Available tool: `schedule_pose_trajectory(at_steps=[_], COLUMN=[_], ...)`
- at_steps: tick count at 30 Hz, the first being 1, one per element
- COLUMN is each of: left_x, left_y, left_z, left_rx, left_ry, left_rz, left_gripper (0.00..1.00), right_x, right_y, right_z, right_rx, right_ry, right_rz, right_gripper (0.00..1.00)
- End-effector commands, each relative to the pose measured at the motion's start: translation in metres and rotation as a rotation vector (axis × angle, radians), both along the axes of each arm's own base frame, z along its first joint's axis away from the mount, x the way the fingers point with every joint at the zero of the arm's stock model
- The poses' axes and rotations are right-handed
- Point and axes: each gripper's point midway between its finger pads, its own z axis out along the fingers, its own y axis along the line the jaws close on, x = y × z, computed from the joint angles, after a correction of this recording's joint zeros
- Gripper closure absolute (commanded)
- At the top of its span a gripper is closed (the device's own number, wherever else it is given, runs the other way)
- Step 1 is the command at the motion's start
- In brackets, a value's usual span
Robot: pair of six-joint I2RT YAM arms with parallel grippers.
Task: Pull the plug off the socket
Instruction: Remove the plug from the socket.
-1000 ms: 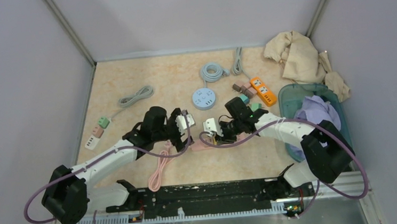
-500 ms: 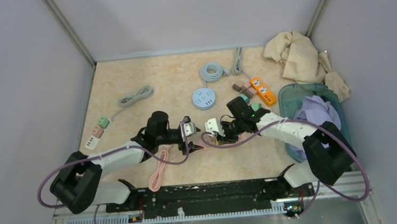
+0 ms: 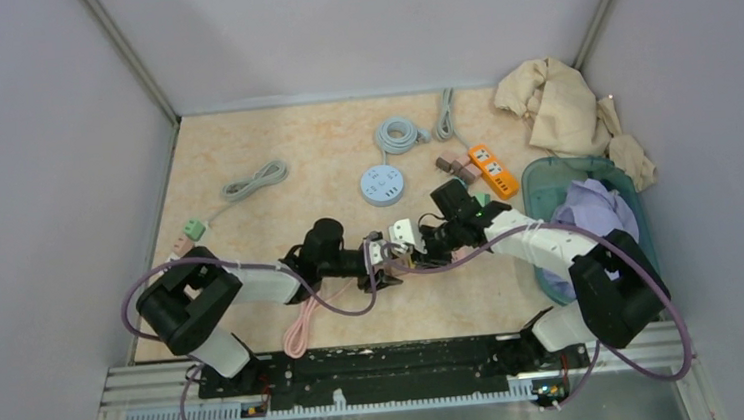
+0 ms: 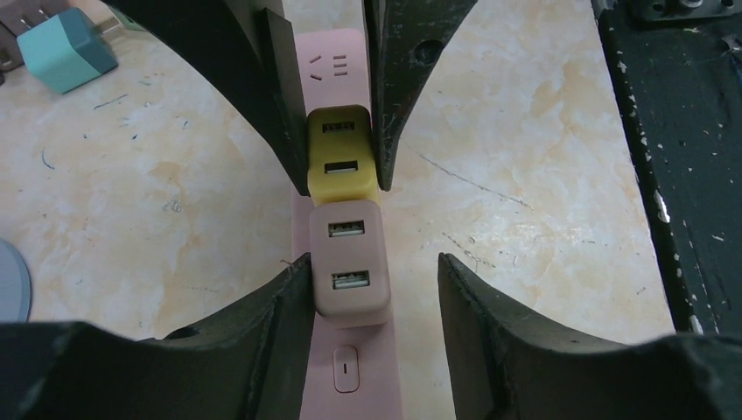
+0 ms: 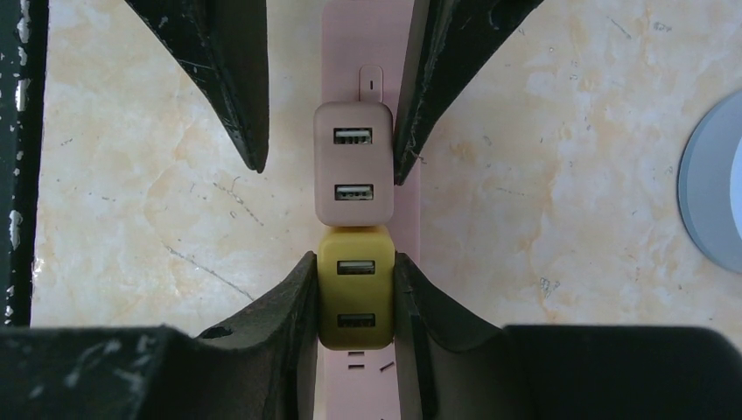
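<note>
A pink power strip (image 4: 354,376) lies on the marbled tabletop with two USB plugs in it, one yellow (image 5: 354,293) and one mauve (image 4: 350,262), pressed end to end. My right gripper (image 5: 354,262) is shut on the yellow plug, both fingers flat against its sides. My left gripper (image 4: 372,262) straddles the mauve plug. Its left finger touches the plug's side, and a clear gap remains at the other finger, so it is open. In the top view both grippers (image 3: 377,263) (image 3: 413,250) meet nose to nose over the strip, which they mostly hide.
The strip's pink cable (image 3: 302,326) trails toward the near rail. Behind stand a round blue power strip (image 3: 382,184) and an orange one (image 3: 493,169). A teal bin (image 3: 546,171) of clothes is at the right, and a teal plug (image 4: 66,52) lies loose nearby.
My left arm has swung right to the strip, and its jaws have narrowed around the mauve plug. The right gripper has held its grip on the yellow plug, barely moving.
</note>
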Motion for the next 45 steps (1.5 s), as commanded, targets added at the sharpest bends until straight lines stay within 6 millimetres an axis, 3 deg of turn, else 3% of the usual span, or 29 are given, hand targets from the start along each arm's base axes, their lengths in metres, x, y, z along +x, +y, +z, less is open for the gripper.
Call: schedule_pose_trajectory(at_steps=[1, 3, 10, 15, 18, 21, 27, 29, 33, 36, 41, 45], left_x=[-0.007, -0.007, -0.011, -0.016, -0.018, -0.019, -0.025, -0.026, -0.024, -0.023, -0.024, -0.026], left_y=[-0.02, -0.023, -0.019, -0.013, -0.015, -0.016, -0.006, -0.006, -0.01, -0.013, -0.016, -0.016], left_z=[0.005, 0.005, -0.01, -0.022, -0.025, -0.03, -0.043, -0.044, -0.042, -0.039, -0.042, -0.046], left_rx=[-0.035, -0.041, -0.042, -0.006, 0.008, 0.024, 0.06, 0.062, 0.061, 0.056, 0.069, 0.086], left_ry=[-0.009, -0.005, 0.072, 0.087, 0.1, 0.124, 0.151, 0.153, 0.156, 0.16, 0.174, 0.187], left_rz=[-0.011, 0.007, 0.07, 0.069, 0.054, 0.047, 0.058, 0.055, 0.052, 0.052, 0.051, 0.051], left_gripper=[0.42, 0.43, 0.82, 0.98, 0.99, 0.99, 0.99, 0.99, 0.99, 0.99, 0.99, 0.99], right_x=[0.011, 0.011, 0.005, -0.023, -0.026, -0.007, 0.014, 0.005, -0.033, -0.044, -0.024, -0.005], right_y=[0.012, 0.011, 0.011, 0.025, 0.032, 0.031, 0.0, -0.004, 0.002, 0.015, 0.03, 0.023], right_z=[0.022, 0.021, 0.024, 0.039, 0.041, 0.045, 0.046, 0.045, 0.045, 0.046, 0.054, 0.058], right_rx=[0.07, 0.067, 0.079, 0.21, 0.233, 0.224, 0.213, 0.214, 0.288, 0.305, 0.317, 0.307], right_ry=[-0.083, -0.084, -0.075, -0.018, -0.026, -0.043, -0.1, -0.1, -0.048, -0.028, -0.013, -0.036], right_rz=[0.018, 0.018, 0.046, 0.155, 0.159, 0.07, 0.017, 0.072, 0.243, 0.259, 0.133, 0.058], right_gripper=[1.0, 1.0, 1.0, 1.0, 1.0, 1.0, 1.0, 1.0, 1.0, 1.0, 1.0, 1.0])
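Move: The pink plug sits almost between the left hand's open fingers, about 1 cm ahead and 1 cm to the right of the hand point, level in height. The yellow plug beside it is about 5 cm right of the left hand, 1 cm ahead. The right hand already grips that yellow plug at its hand point, with the pink plug some 4 cm to its left. The round blue socket lies about 16 cm ahead of the left hand, roughly straight out, 3 cm lower. The left fingers close on the sides of the pink plug while the hand eases about 1.5 cm right, then keep that grip as it drifts another centimetre right and one back. The right hand keeps pinching the yellow plug and travels about 2 cm right and 2 cm back at level height, working slightly to and fro with a few degrees of wrist turn. ##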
